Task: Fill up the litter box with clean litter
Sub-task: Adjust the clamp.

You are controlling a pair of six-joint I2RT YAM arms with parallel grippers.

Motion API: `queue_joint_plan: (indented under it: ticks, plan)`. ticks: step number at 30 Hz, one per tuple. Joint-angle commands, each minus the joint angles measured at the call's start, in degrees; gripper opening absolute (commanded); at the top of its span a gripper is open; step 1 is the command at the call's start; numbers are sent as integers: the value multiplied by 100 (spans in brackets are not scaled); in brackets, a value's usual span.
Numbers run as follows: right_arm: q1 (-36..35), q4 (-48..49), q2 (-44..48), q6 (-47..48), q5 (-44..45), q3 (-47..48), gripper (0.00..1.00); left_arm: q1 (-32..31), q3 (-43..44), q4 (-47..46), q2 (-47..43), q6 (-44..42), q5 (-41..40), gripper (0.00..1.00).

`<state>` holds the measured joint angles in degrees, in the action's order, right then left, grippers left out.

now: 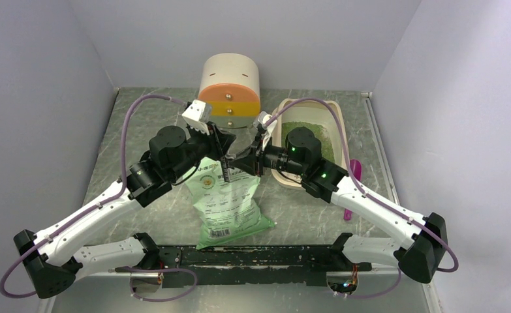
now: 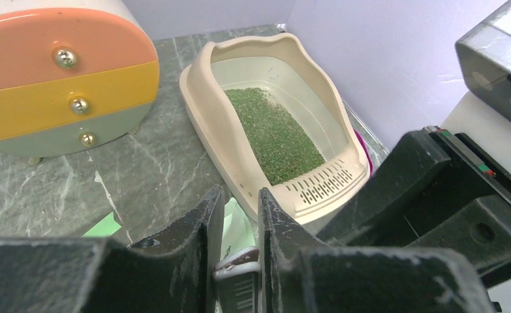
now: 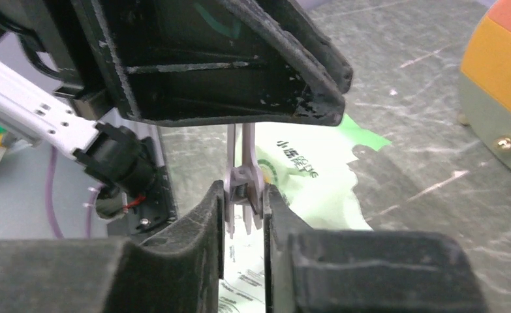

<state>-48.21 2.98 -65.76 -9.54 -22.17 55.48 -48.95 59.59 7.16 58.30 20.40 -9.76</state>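
The beige litter box [image 1: 336,112] [image 2: 201,98] sits at the back right with a strip of green clean litter [image 1: 328,147] [image 2: 275,134] inside. The green printed bag [image 1: 230,202] [image 3: 308,186] lies in the middle, its top lying below where both grippers meet. My left gripper [image 1: 222,155] [image 2: 239,197] is shut above the bag, with a pale clip part between its fingers. Facing it, my right gripper [image 1: 245,163] [image 3: 245,190] is shut on the same lilac clip [image 3: 245,175] above the bag, just under the left gripper's body [image 3: 239,65].
A round beige-and-orange drawer unit [image 1: 230,91] [image 2: 57,78] [image 3: 500,91] stands at the back centre, left of the box. A magenta scoop [image 1: 356,171] lies right of the box, partly under the right arm. Purple walls close in three sides.
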Motion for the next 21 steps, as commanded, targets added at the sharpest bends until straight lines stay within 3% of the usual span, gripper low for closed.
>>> queue_joint_plan:
  ticks: [1,2,3,6,7,11,13,18,21]
  plan:
    - [14,163,32,125,61,57,4,-36,33,-96,-78,59,6,5]
    - [16,101,36,161,109,83,0,-44,24,-111,-88,48,12,5]
    - [13,30,34,241,155,120,0,-44,5,-136,-122,43,28,16]
    - [13,-94,51,373,275,210,0,-40,-65,-111,-272,-36,-35,83]
    - [21,-211,9,423,369,299,0,-44,-44,0,-320,-121,-87,95]
    - [76,-897,-289,776,973,680,0,-41,-90,564,-720,-175,-580,97]
    - [339,-837,-377,789,797,713,0,-44,-376,693,-1047,142,-1010,97]
    - [1457,-166,-982,503,-1808,930,0,-31,-885,1631,-1514,2089,-2218,97]
    - [1643,104,-1413,792,-2819,1223,0,-34,-951,2166,-1439,2536,-2456,97]
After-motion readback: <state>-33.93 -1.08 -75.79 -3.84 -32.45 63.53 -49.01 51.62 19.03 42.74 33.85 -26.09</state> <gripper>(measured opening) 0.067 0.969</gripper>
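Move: The clamp is still in the left gripper's pads, its middle about 3 cm back of that hand and a touch lower. The same clamp sits between the right gripper's half-closed pads, its middle some 2 cm to the left. From the right hand, the litter bag lies nearly straight below, about 25 cm down; the drawer cabinet stands roughly 38 cm ahead and 3 cm left, the litter box some 24 cm ahead and 26 cm right. Shut the right gripper on the clamp's hinge part, then spread the left fingers wide and draw the left hand off about 8 cm to the left, sinking slightly at the end and swinging counter-clockwise. As the left clears, carry the clamp forward in the right gripper about 8 cm, drifting a little right, above the bag's top end and towards the drawer cabinet. ##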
